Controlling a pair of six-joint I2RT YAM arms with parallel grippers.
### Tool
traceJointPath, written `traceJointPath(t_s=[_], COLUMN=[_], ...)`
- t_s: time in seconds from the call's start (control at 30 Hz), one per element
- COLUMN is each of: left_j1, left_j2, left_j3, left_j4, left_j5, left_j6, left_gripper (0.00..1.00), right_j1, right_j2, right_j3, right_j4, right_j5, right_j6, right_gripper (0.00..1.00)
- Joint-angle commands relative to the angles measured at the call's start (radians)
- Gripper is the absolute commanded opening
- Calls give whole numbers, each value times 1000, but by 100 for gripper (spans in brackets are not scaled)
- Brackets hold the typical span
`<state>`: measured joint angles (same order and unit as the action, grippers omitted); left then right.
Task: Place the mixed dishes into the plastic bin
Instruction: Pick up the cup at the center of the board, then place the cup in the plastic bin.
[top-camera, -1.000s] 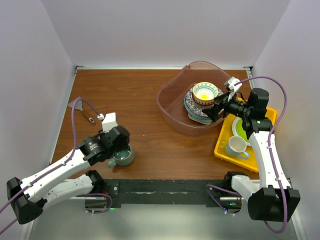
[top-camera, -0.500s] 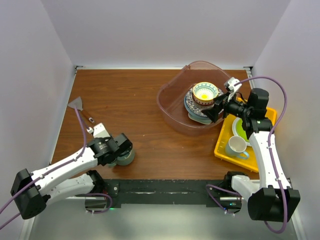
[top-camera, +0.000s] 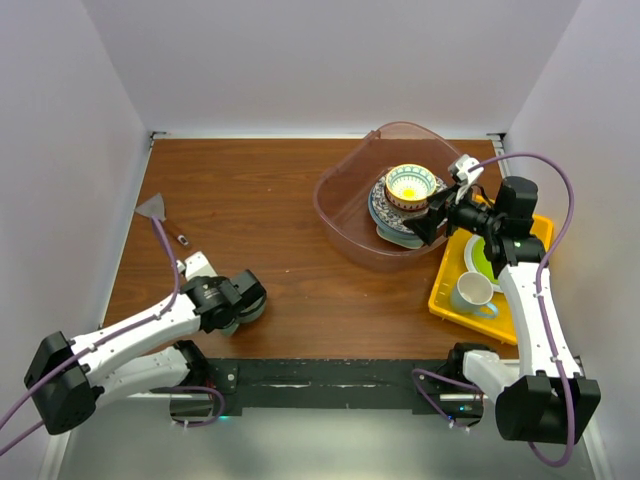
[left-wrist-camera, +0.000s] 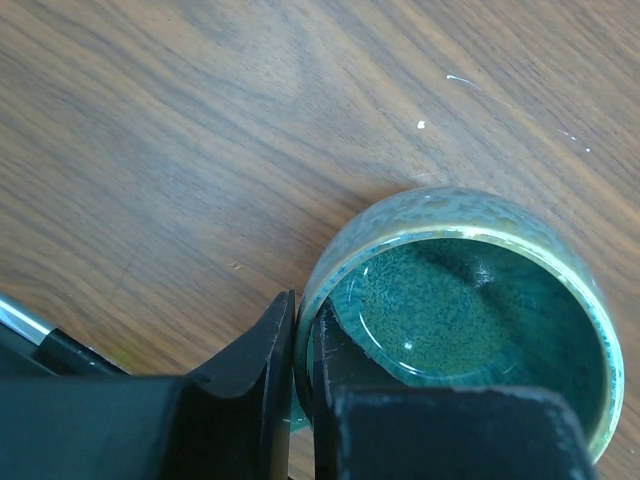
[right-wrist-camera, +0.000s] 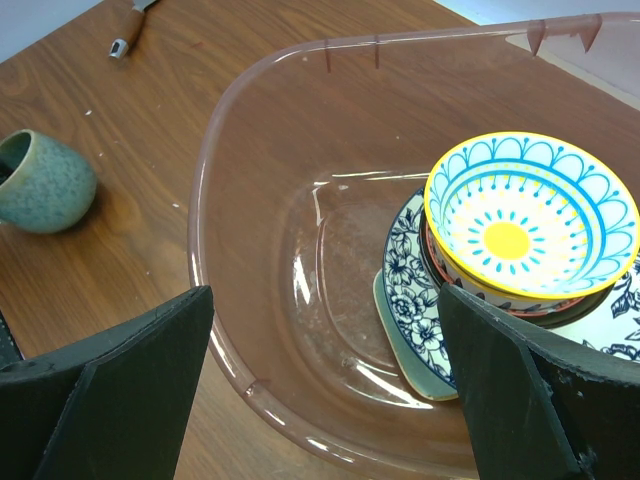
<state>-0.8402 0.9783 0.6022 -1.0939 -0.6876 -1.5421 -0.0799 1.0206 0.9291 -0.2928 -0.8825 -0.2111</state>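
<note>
A grey-teal mug (top-camera: 251, 310) (left-wrist-camera: 460, 320) stands upright on the wood table at the near left. My left gripper (top-camera: 236, 314) (left-wrist-camera: 303, 310) is shut on its rim, one finger inside the cup and one outside. The plastic bin (top-camera: 340, 215) (right-wrist-camera: 215, 200) sits at the far right and holds a stack: a yellow-teal bowl (top-camera: 410, 184) (right-wrist-camera: 530, 215) on a blue-patterned plate (right-wrist-camera: 412, 290) and a mint dish (right-wrist-camera: 405, 350). My right gripper (top-camera: 430, 215) (right-wrist-camera: 325, 300) hangs open over the bin's right side with nothing in it. The mug (right-wrist-camera: 40, 182) also shows in the right wrist view.
A flat yellow tray (top-camera: 445, 290) lies right of the bin with a lime-green plate (top-camera: 483, 258) and a white mug (top-camera: 472, 293). A small spatula-like tool (top-camera: 155, 207) (right-wrist-camera: 125, 40) lies at the table's left edge.
My left gripper came down around the mug's rim and shut on it, and the wrist shifted left. The right arm and the bin's contents stayed still.
</note>
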Motion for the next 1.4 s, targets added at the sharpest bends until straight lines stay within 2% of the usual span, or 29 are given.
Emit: traceJointPath(t_s=[0.0, 0.13, 0.23, 0.47, 0.63, 0.83, 1.03, 1.37], left_j1=[1, 1, 1, 1, 1, 3, 3, 39], left_j2=[-64, -128, -177, -248, -239, -80, 129, 433], left_j3=[36, 67, 82, 111, 165, 316, 517, 869], left_j4=[31, 71, 158, 420, 574, 655, 695, 674], left_j5=[-49, -52, -30, 68, 143, 258, 299, 379], left_j6=[0, 86, 215, 596, 873, 1094, 1233, 1416], left_gripper=[0, 0, 0, 0, 0, 0, 0, 0], right_j1=[-4, -4, -4, -4, -4, -4, -4, -4], right_j2=[-17, -16, -14, -11, -10, -10, -10, -13], right_j3=[34, 33, 31, 33, 34, 34, 34, 43], right_j4=[-5, -5, -5, -6, -6, -8, -8, -17], right_j5=[-16, -15, -13, -12, -12, -12, -12, 25], right_j6=[-19, -19, -20, -22, -22, -24, -24, -24], right_gripper=[98, 98, 98, 98, 98, 98, 98, 98])
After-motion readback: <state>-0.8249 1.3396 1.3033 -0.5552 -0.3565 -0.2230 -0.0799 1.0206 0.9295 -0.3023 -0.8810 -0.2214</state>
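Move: The left hand already grips the cup's near-left rim by the handle; the cup's middle is about 4 cm ahead, 3 cm right and 3 cm lower. The bin it goes to has its middle some 32 cm ahead and 41 cm right, with the bowl stack inside 34 cm ahead and 45 cm right. The spatula lies roughly 28 cm ahead, 18 cm left. From the idle right hand the cup is about 11 cm back, 43 cm left and 23 cm down. Still pinching the cup's rim between its fingertips, the left hand lifts it off the table, at first almost straight up, then swings right and forward as it keeps rising, towards the bin's near-left rim. In all it goes about 19 cm up, 19 cm right and 14 cm forward, turning some 60 degrees clockwise while the fingers tip up a little. ##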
